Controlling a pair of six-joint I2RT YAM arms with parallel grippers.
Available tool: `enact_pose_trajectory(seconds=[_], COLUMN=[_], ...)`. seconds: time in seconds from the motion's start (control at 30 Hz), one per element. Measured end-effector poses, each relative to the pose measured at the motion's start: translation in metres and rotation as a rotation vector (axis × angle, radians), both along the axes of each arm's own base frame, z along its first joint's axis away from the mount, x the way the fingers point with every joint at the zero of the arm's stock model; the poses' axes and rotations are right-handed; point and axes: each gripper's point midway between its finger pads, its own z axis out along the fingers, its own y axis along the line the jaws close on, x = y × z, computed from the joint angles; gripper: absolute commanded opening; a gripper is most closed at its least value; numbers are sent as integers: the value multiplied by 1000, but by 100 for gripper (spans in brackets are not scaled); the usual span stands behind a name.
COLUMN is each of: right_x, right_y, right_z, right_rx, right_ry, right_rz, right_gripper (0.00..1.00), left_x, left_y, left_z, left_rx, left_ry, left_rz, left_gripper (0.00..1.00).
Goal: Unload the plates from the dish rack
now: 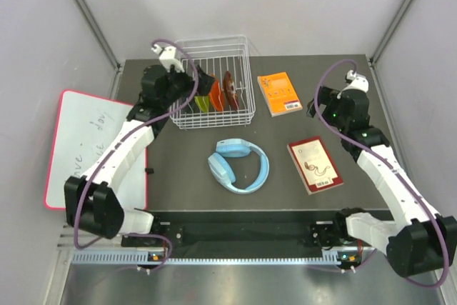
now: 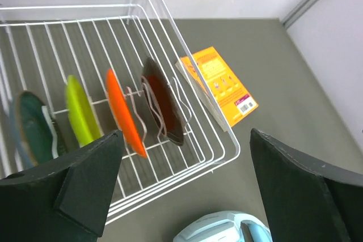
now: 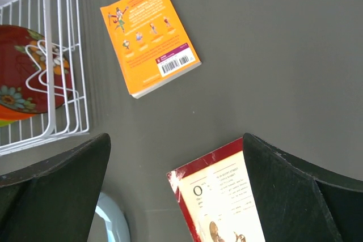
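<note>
The white wire dish rack [image 1: 214, 125] stands at the table's back left. In the left wrist view its rim [image 2: 187, 43] frames four plates standing on edge: dark teal [image 2: 34, 131], lime green [image 2: 79, 111], orange [image 2: 122, 111] and dark red [image 2: 164, 103]. My left gripper [image 2: 186, 140] hovers open above the rack's left side, nothing between its fingers. My right gripper [image 3: 176, 140] hangs open over bare table to the right of the rack, also holding nothing. The right wrist view catches the dark red plate [image 3: 22, 66] through the rack's side bars.
Light blue headphones [image 1: 239, 166] lie in the middle of the table. An orange book [image 1: 280, 93] lies right of the rack and a red-bordered book [image 1: 314, 165] nearer the front right. A whiteboard [image 1: 86, 148] leans beyond the table's left edge.
</note>
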Motion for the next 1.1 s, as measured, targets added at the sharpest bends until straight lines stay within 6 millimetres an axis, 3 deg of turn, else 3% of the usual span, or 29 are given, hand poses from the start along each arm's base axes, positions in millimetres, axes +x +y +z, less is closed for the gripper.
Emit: enact_pose_trajectory(seconds=[0.2, 0.3, 0.5, 0.67, 0.83, 0.93, 1.03, 1.1], right_x=[4, 4, 4, 4, 4, 5, 7, 8], right_y=[-3, -4, -5, -6, -6, -6, -6, -6], right_z=[-8, -8, -9, -9, -9, -12, -19, -25], right_rx=[-33, -41, -49, -53, -53, -55, -59, -63], right_ry=[22, 23, 24, 24, 25, 32, 53, 71], right_rz=[-5, -6, -5, -5, -5, -5, -7, -6], right_gripper=[100, 100, 100, 100, 100, 100, 100, 100], left_x=[10, 20, 38, 53, 65, 67, 70, 74], left_y=[-68, -88, -79, -69, -71, -72, -73, -74], left_z=[-22, -44, -91, -106, -126, -139, -147, -150], left_rx=[98, 130, 208, 238, 251, 256, 259, 262], left_ry=[-6, 13, 86, 85, 100, 121, 133, 134], left_rz=[-47, -23, 109, 208, 236, 243, 255, 263], left_gripper=[92, 90, 90, 89, 87, 81, 67, 52])
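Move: The brown plate, rightmost in the rack, is about 8 cm ahead of the left hand, 9 cm to its right and 20 cm below. The orange plate stands some 4 cm to the left of the brown plate and the green plate about 8 cm to its left, both level with it. The orange book lies roughly 19 cm to the right of the brown plate. From the right hand, the brown plate is about 31 cm left, 11 cm ahead and 12 cm below. Left hand swings right, then sinks about 15 cm and forward over the brown plate, rolling, fingers starting to close. ##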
